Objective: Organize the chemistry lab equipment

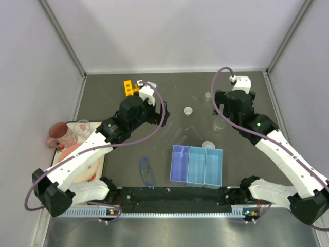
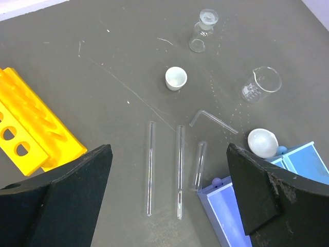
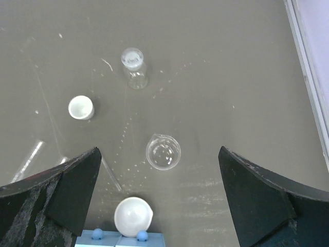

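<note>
My left gripper hangs open and empty above three thin clear tubes lying side by side on the dark mat. The yellow holed rack is to their left, and a bent tube lies beyond them. Open and empty too, my right gripper hovers over a small clear beaker. A white dish rests against the far edge of the light-blue three-compartment tray. A white cup-shaped dish and a small clear flask stand farther back. Blue-framed goggles lie left of the tray.
At the left edge a dark-pink mug and a clear cup stand behind a pink plate with a red strawberry. Grey walls close in the back and both sides.
</note>
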Motion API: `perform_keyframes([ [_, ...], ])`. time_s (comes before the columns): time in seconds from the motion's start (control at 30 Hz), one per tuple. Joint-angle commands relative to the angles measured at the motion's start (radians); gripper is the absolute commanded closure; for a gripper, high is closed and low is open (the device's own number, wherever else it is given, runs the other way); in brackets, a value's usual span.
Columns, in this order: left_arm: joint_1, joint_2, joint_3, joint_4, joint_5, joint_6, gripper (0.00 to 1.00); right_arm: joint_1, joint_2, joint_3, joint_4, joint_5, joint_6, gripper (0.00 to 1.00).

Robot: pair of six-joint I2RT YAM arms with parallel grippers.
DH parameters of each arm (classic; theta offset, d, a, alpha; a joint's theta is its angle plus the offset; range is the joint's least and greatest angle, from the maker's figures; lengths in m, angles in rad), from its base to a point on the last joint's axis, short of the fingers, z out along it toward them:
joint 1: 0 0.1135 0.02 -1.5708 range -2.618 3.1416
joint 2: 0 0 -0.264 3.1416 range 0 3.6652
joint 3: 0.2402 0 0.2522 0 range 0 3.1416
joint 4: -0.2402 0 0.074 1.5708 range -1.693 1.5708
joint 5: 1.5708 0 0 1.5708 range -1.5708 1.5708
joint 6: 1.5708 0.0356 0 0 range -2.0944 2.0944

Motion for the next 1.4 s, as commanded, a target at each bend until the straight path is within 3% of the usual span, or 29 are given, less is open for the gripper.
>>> perform_keyframes([
  [0.0,0.003,-0.043,-0.025,0.033,0.035,0.001,0.01,0.005,0.031,0.036,-0.047,0.060,0.021,0.01],
  [0.23,0.003,-0.085,-0.017,-0.066,0.058,-0.020,0.01,0.005,-0.020,0.053,-0.097,-0.216,-0.055,0.01],
  [0.4,0.003,-0.132,-0.038,-0.108,0.050,-0.033,0.01,0.005,0.006,0.056,-0.213,-0.476,0.008,0.01],
  [0.5,0.003,-0.158,-0.068,-0.115,0.038,-0.036,0.01,0.008,-0.016,-0.027,-0.207,-0.537,0.080,0.01],
  [0.93,0.003,-0.255,-0.101,-0.194,0.027,-0.063,0.01,0.227,-0.030,-0.321,-0.164,-0.460,0.369,0.06],
  [1.23,0.003,-0.299,-0.120,-0.203,0.053,-0.074,0.01,0.233,-0.004,-0.428,-0.098,-0.419,0.459,0.18],
  [1.37,0.003,-0.310,-0.126,-0.203,0.058,-0.074,0.01,0.233,0.037,-0.467,-0.020,-0.445,0.482,0.34],
])
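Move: The two light-blue drawers centre some 23 cm back and 8 cm left of the right hand, about 25 cm below it. The white dish touching their far edge is roughly 11 cm back and 5 cm left. The beaker lies almost directly below this hand, and the purple drawer 23 cm back and 20 cm left. From the left hand, the light-blue drawers lie about 19 cm back and 18 cm right, also some 25 cm below. Down to the seam between the two light-blue drawers goes the right hand, sinking about 20 cm while drawing back 15 and shifting left 8. It ends low over their far end, contact not visible. The wrist tips steeply downward, some 40 degrees, and the wide-open fingers narrow by about a quarter late on. The empty left hand, still wide open, backs off about 7 cm and a little left. ##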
